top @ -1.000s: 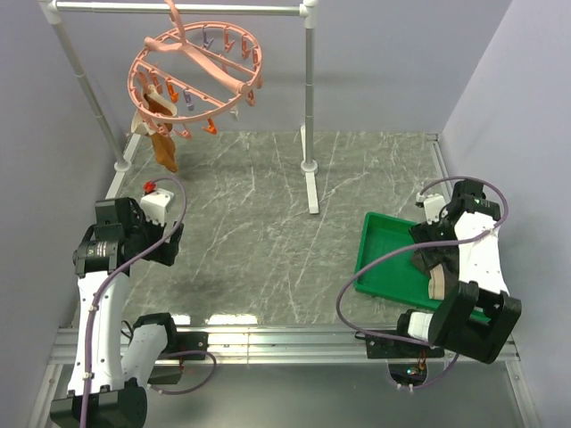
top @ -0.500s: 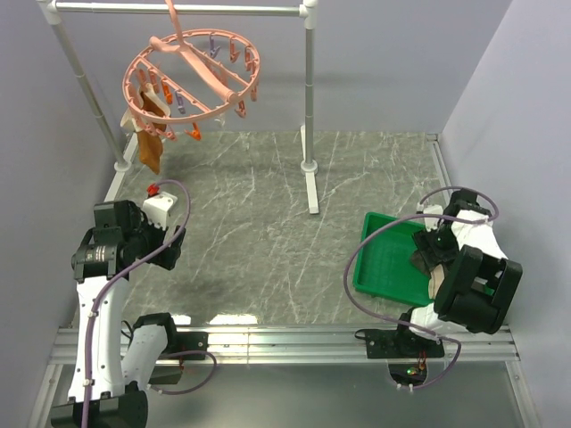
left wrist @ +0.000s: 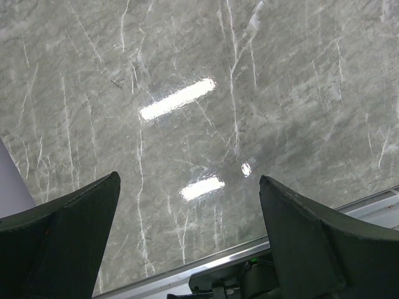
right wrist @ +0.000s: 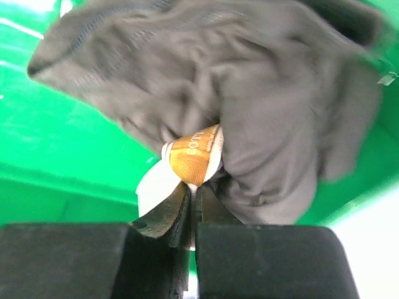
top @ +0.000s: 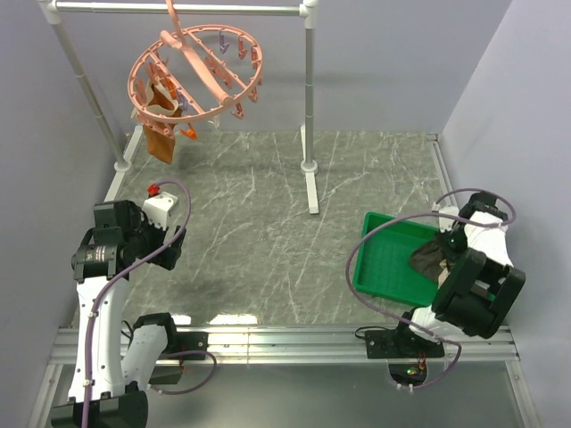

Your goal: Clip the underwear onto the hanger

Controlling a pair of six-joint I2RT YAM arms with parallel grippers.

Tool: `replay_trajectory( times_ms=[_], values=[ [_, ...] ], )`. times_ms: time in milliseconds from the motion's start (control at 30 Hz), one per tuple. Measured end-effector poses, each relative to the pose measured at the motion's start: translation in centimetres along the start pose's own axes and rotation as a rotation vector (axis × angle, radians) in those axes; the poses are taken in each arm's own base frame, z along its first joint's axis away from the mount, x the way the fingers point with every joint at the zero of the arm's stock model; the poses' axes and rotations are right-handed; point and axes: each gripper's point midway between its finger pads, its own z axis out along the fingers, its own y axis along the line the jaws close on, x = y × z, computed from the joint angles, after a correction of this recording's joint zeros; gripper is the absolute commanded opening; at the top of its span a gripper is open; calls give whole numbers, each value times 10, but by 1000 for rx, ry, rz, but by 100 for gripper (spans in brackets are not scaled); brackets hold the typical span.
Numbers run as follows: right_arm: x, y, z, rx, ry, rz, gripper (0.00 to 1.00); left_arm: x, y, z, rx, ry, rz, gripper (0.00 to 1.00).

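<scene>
The underwear (top: pixel 429 258) is a dark olive-brown bundle lying in the green tray (top: pixel 384 263) at the right. In the right wrist view the crumpled cloth (right wrist: pixel 249 106) fills the frame, and my right gripper (right wrist: pixel 194 187) is shut on its edge where an orange label (right wrist: pixel 194 154) folds out. The hanger (top: pixel 196 76), a salmon-pink ring with coloured clips, hangs tilted from the rack's top bar at the far left, with a small orange-brown garment (top: pixel 161 143) clipped to it. My left gripper (left wrist: pixel 187 205) is open above bare table near the front left edge, far from both.
A white-grey pipe rack (top: pixel 308 107) stands at the back, its right post and foot near the table's middle. Grey walls close in the left, back and right. A metal rail (top: pixel 285 343) runs along the near edge.
My right gripper closed on the underwear's edge in the tray, and the right arm shifted right over it. The hanger with the small garment is swinging. My left arm stayed still.
</scene>
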Motion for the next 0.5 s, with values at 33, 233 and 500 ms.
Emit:
replay_trajectory(
  times_ms=[33,233,500],
  values=[
    [-1,-1,-7,5,-13,1,0,0,0,0,2,0,0,99],
    [-16,-16,-66,79,-140,6,0,-1,-1,0,8,-4,0,99],
    [-36,-25,-136,149,-272,-11,0,-3,-6,1,37,-17,0,99]
  ],
)
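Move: The right hand already pinches the underwear by its labelled waistband. From it the round pink hanger lies roughly 64 cm to the left, 22 cm ahead and 35 cm higher. The green tray's middle is about 9 cm to its left and 1 cm back, just below; the rack's right post foot stands some 37 cm left and 25 cm ahead. From the left hand the hanger is some 22 cm ahead, 8 cm right and 22 cm up. Keeping its pinch, the right hand lifts the underwear about 14 cm from the green tray, fingertips tilting forward. ##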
